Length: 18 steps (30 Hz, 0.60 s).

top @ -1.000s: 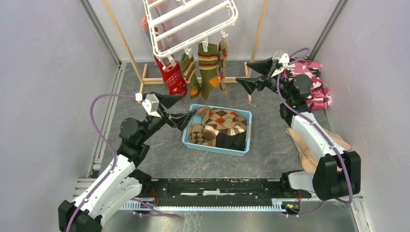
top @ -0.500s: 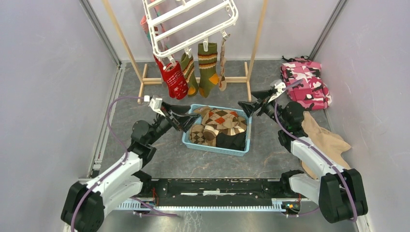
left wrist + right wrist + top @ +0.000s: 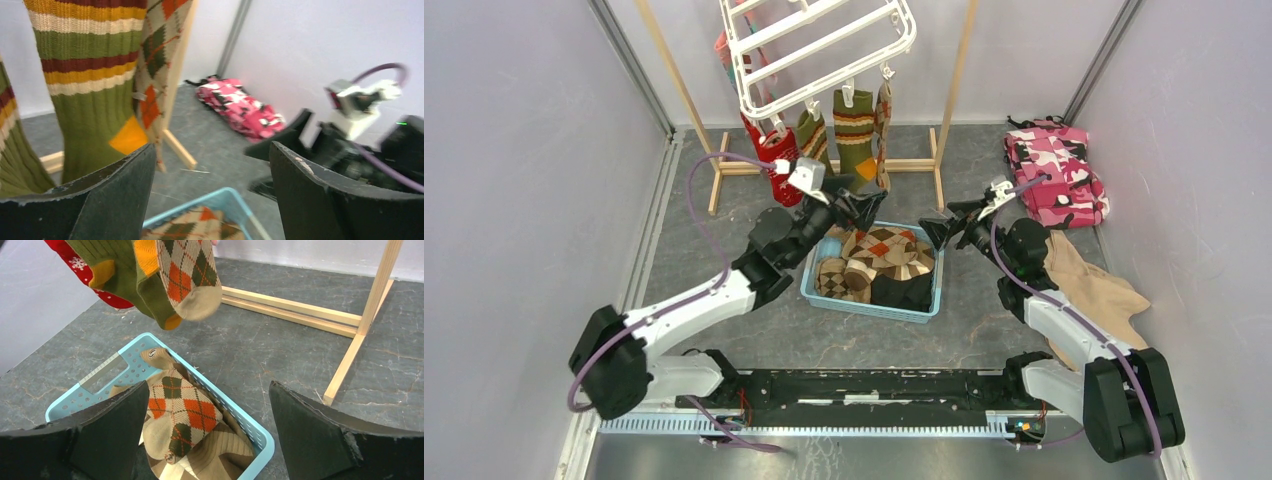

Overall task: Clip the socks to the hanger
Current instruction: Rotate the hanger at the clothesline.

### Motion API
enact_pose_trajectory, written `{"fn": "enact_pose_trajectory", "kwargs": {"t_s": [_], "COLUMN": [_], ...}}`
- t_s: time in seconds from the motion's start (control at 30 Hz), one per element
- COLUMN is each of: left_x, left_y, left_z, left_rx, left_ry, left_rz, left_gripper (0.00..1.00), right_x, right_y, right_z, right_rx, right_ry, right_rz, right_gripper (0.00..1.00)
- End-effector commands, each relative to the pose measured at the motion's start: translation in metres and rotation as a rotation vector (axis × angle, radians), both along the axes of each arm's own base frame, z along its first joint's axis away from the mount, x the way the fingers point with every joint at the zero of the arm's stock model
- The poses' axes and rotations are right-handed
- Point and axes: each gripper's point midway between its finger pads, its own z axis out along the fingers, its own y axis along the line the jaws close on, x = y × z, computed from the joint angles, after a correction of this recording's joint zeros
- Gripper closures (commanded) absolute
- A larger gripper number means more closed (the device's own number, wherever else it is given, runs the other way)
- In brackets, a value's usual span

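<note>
The white hanger hangs tilted at the top, with a red sock, two olive striped socks and an argyle sock clipped along its near rim. More argyle socks lie heaped in the light blue basket. My left gripper is open and empty over the basket's back left corner, just in front of the hung socks. My right gripper is open and empty above the basket's back right corner. Its view looks down on the argyle socks in the basket.
The light wooden stand carries the hanger, and its base bar runs behind the basket. A pink camouflage cloth lies at the back right. A beige cloth lies beside the right arm. Grey walls close in both sides.
The left arm swung forward and right, from the basket's left side to in front of the hung socks. The right arm drew back from the stand down to the basket's right corner.
</note>
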Motion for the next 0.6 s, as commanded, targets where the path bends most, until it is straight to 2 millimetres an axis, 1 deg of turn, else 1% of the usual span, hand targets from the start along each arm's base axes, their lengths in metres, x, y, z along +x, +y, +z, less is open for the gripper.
{"fn": "enact_pose_trajectory", "kwargs": {"t_s": [0.0,0.13,0.33,0.4,0.57], "left_x": [0.049,0.076,0.111,0.120,0.135], "left_y": [0.000,-0.015,-0.015,-0.015,-0.023], "left_z": [0.008,0.014,0.015,0.017,0.019], "left_rx": [0.107,0.118,0.133,0.123,0.111], "left_ry": [-0.116,-0.133,-0.126,-0.120,-0.113], "left_rz": [0.203,0.269,0.445,0.488,0.528], "left_gripper": [0.13,0.17,0.19,0.28,0.35], "right_x": [0.002,0.001,0.001,0.001,0.001], "right_y": [-0.003,-0.002,0.000,0.000,0.002], "right_z": [0.001,-0.003,-0.006,-0.007,-0.008], "right_rx": [-0.008,-0.012,-0.010,-0.010,-0.011], "right_ry": [-0.010,-0.001,0.009,0.012,0.016], "right_rz": [-0.031,-0.026,-0.014,-0.011,-0.003], "right_gripper": [0.04,0.03,0.03,0.03,0.03]}}
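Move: The argyle sock hangs some 13 cm ahead of the left hand and about 4 cm to its right, its middle roughly 3 cm higher. The near green striped sock hangs about 8 cm to the left of the argyle one, at the same reach. The hanger's near right corner is about 18 cm ahead of this hand, 7 cm right and 18 cm up. From the right hand the argyle sock is about 16 cm ahead, 12 cm left and 16 cm up. Up to the hanging argyle sock goes the left hand, about 12 cm forward and slightly right, dipping some 3 cm before regaining part of that height. It swings about 25 degrees counter-clockwise to face the socks, while the fingers close partway around the sock's line but stay well apart; whether they touch can't be seen. ##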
